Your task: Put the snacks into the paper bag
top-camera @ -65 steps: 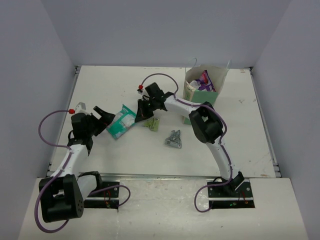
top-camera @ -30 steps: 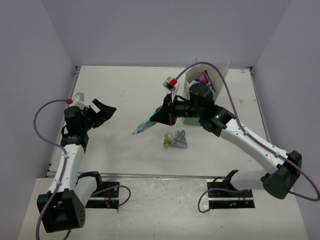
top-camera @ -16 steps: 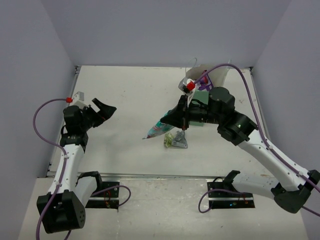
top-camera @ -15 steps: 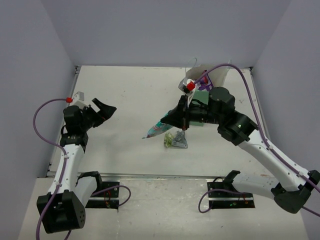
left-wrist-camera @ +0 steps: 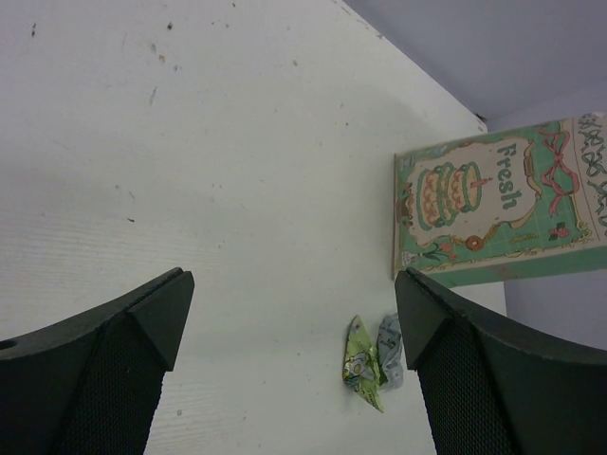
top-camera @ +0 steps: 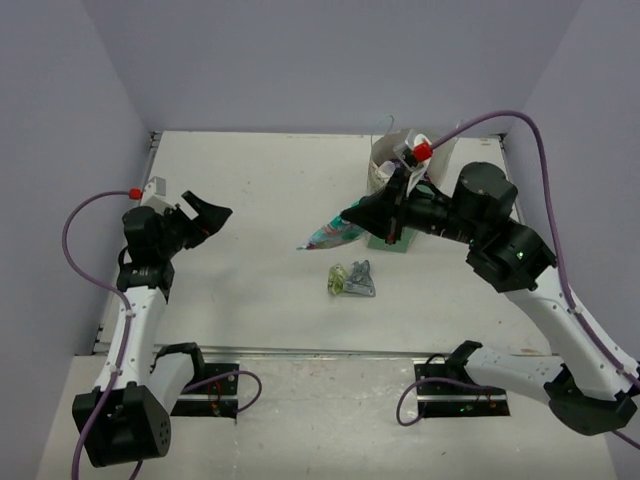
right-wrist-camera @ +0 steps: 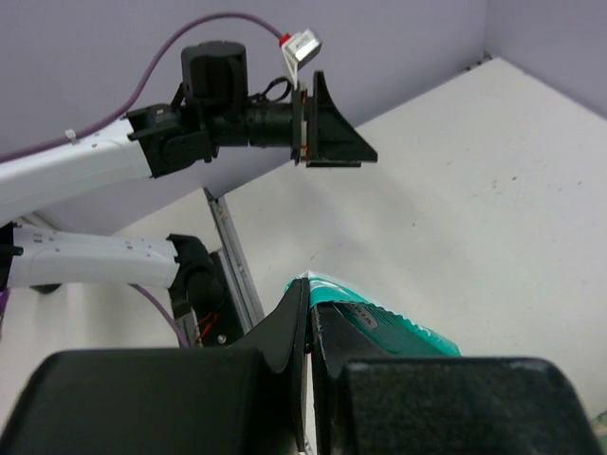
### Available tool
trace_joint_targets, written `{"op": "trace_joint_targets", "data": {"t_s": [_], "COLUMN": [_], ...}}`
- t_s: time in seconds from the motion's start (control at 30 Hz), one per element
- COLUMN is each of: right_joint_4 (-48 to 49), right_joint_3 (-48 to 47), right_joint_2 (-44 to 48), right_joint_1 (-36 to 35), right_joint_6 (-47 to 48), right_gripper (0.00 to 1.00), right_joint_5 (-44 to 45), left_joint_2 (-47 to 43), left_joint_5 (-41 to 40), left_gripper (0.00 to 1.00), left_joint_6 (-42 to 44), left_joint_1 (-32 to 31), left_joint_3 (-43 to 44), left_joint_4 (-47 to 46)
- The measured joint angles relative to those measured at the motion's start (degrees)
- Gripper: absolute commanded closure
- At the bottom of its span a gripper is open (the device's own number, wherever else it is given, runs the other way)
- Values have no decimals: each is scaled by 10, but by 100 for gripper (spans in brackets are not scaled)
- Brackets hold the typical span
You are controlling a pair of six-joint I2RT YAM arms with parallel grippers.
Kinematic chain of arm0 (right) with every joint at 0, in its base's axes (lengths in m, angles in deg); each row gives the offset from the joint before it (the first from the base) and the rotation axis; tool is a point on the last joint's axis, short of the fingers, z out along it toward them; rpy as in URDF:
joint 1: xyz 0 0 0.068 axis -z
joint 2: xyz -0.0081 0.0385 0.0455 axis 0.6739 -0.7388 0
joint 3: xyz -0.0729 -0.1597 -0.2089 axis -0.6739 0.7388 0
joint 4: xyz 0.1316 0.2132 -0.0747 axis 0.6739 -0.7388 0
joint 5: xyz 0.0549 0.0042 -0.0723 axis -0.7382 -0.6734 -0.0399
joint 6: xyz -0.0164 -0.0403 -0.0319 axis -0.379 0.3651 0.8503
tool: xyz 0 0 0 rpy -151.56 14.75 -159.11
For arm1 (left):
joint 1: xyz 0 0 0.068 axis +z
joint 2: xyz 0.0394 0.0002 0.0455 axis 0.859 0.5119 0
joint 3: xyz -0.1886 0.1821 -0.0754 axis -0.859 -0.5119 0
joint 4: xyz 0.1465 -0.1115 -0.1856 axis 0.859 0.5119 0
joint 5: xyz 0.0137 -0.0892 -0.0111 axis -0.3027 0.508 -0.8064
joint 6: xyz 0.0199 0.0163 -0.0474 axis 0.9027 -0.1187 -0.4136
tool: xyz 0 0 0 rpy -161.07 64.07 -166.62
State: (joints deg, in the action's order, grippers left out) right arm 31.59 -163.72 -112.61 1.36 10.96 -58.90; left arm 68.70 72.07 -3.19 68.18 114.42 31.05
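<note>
My right gripper is shut on the teal packet and holds it in the air just left of the paper bag; the packet also shows in the right wrist view, pinched at its edge. The mint-green bag stands at the back right with a purple packet inside; its printed side shows in the left wrist view. A small green packet and a silver packet lie together on the table, also seen in the left wrist view. My left gripper is open and empty at the left.
The white table is bounded by grey walls on three sides and a metal rail along its front edge. My left arm shows across the table in the right wrist view.
My right arm has lifted the teal packet off the table and carried it up and right toward the bag. The left gripper stays open and has risen a little.
</note>
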Motion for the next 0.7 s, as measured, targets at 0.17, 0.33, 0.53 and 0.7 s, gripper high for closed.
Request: {"op": "trace_joint_targets", "data": {"t_s": [0.17, 0.33, 0.53, 0.7], "right_joint_4": [-3, -7, -14, -22], "right_joint_3": [-52, -110, -158, -193], "right_joint_2": [1, -20, -48, -60], "right_joint_1": [27, 77, 142, 207], "right_joint_6": [0, -7, -19, -32], "right_gripper": [100, 100, 100, 100], "right_joint_5": [6, -1, -9, -22], "left_joint_2": [-3, -10, -11, -11], "left_joint_5": [3, 4, 4, 4], "left_gripper": [7, 7, 7, 7], "left_joint_6": [0, 0, 2, 2], "left_joint_1": [-2, -5, -7, -9], "left_joint_3": [6, 8, 31, 43], "left_joint_4": [2, 10, 22, 22]}}
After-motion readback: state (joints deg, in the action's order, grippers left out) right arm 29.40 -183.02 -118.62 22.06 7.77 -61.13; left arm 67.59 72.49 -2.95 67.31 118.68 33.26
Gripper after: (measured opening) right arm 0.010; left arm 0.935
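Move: The right hand holds the teal snack high up. The paper bag it is bound for stands about 27 cm ahead and 17 cm to the right, its middle some 29 cm lower. On the table about 41 cm below, the green snack lies roughly 11 cm ahead and 1 cm to the right, and the silver snack 11 cm ahead and 6 cm to the right. From the left hand the bag is about 14 cm ahead, 46 cm right and 7 cm lower. Keeping the teal snack pinched between its shut fingers, the right hand climbs about 10 cm, steeply at first, then carries it forward and to the right, some 8 cm each way, closing the level distance to the bag's mouth while turning nearly 20 degrees clockwise. The empty left hand, still open, rises about 3 cm well away from the bag. ##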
